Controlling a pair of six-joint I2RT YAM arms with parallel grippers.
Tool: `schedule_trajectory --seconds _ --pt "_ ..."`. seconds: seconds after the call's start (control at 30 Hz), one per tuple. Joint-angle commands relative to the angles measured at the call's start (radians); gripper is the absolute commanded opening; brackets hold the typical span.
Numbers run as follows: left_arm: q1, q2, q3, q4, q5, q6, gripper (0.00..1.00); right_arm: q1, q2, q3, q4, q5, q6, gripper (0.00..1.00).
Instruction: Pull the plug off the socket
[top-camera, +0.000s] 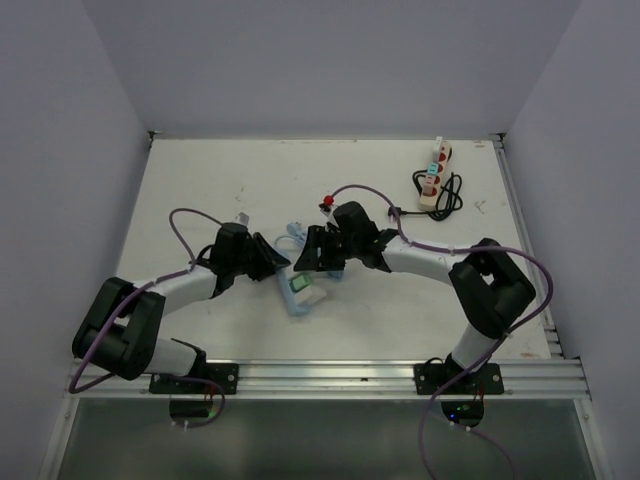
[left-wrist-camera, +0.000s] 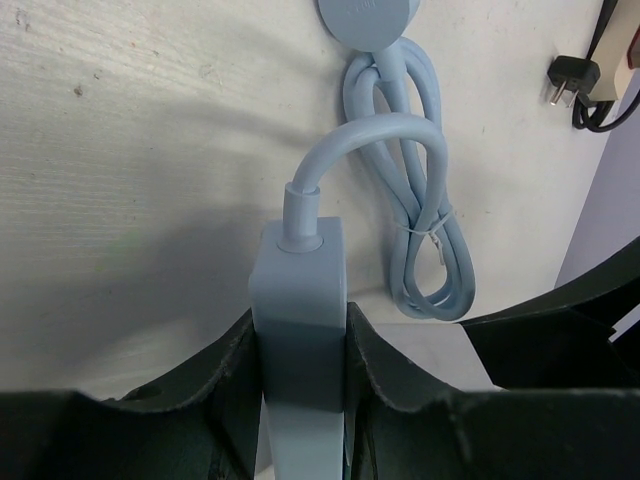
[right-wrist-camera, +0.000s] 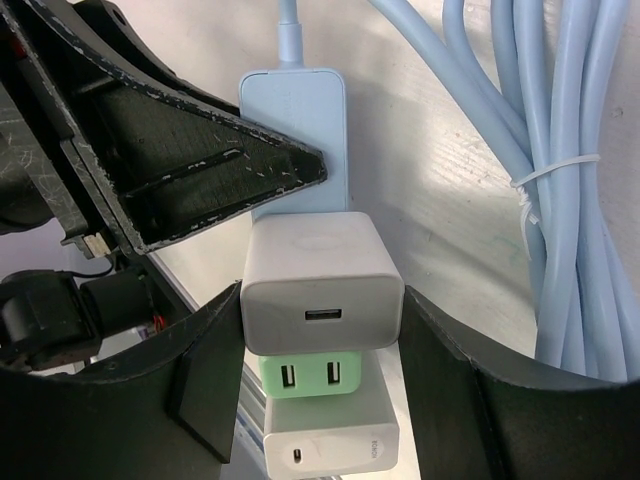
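Observation:
A light blue socket strip (top-camera: 297, 290) lies near the table's middle, with its coiled blue cable (left-wrist-camera: 430, 250) behind it. Three plugs sit in a row on it: a white USB charger (right-wrist-camera: 320, 290), a green two-port charger (right-wrist-camera: 310, 378) and a white charger (right-wrist-camera: 330, 440). My left gripper (left-wrist-camera: 300, 370) is shut on the cable end of the strip (left-wrist-camera: 298, 300). My right gripper (right-wrist-camera: 320, 340) is shut on the white USB charger, one finger against each side. In the top view the right gripper (top-camera: 315, 255) meets the left gripper (top-camera: 275, 262) over the strip.
A white power strip (top-camera: 436, 175) with coloured switches and a black cable (top-camera: 452, 197) lies at the back right; its black plug (left-wrist-camera: 570, 75) shows in the left wrist view. Walls close the table on three sides. A metal rail (top-camera: 330, 375) runs along the near edge.

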Motion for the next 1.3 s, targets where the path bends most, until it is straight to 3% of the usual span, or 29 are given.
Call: schedule_trajectory --seconds 0.0,0.3,0.57,0.83,0.93,1.03,1.27 --pt "0.048 0.025 -0.031 -0.249 -0.291 0.119 0.00 -0.098 -0.123 -0.008 -0.066 0.038 -0.038 0.00" --pt "0.048 0.043 -0.008 -0.281 -0.315 0.131 0.00 -0.129 -0.129 -0.029 -0.077 0.030 -0.065 0.00" --pt "0.046 0.043 -0.013 -0.246 -0.251 0.120 0.00 -0.129 -0.115 0.009 -0.112 -0.005 -0.084 0.00" --pt "0.048 0.016 -0.001 -0.234 -0.198 0.125 0.00 -0.186 -0.277 0.076 -0.221 0.043 -0.142 0.00" --pt "0.048 0.005 -0.007 -0.222 -0.176 0.125 0.00 -0.230 -0.325 0.092 -0.298 0.135 -0.182 0.00" --pt "0.048 -0.009 -0.016 -0.205 -0.159 0.128 0.00 -0.296 -0.377 0.048 -0.321 0.225 -0.173 0.00" --pt "0.048 -0.032 -0.024 -0.182 -0.121 0.139 0.00 -0.390 -0.379 -0.105 -0.206 0.256 -0.128 0.00"
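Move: The white plug in the right fingers is still in the blue socket strip, whose middle lies about 5 cm back, 3 cm left and 5 cm below the right hand. The green adapter on it is some 5 cm back and 1 cm left, and the pale cord coil 3 cm ahead and 4 cm right; on the table, a black plug lies roughly 13 cm ahead and 24 cm right. From the left hand, gripping the strip's cord end, the white plug is level, about 4 cm right and 4 cm higher. The white plug snaps free as the hands part: the right hand, keeping its pinch, jerks about 5 cm right with some forward and up, while the left keeps hold of the strip's cord end and springs some 4 cm left and 2 cm down, rolling slightly, then all but stops. After sagging back a little, the right hand carries the plug away from the strip over open table towards the black plug, ending some 18 cm right, 8 cm forward and 8 cm up of its start, turned nearly 30 degrees clockwise and already sinking again. ##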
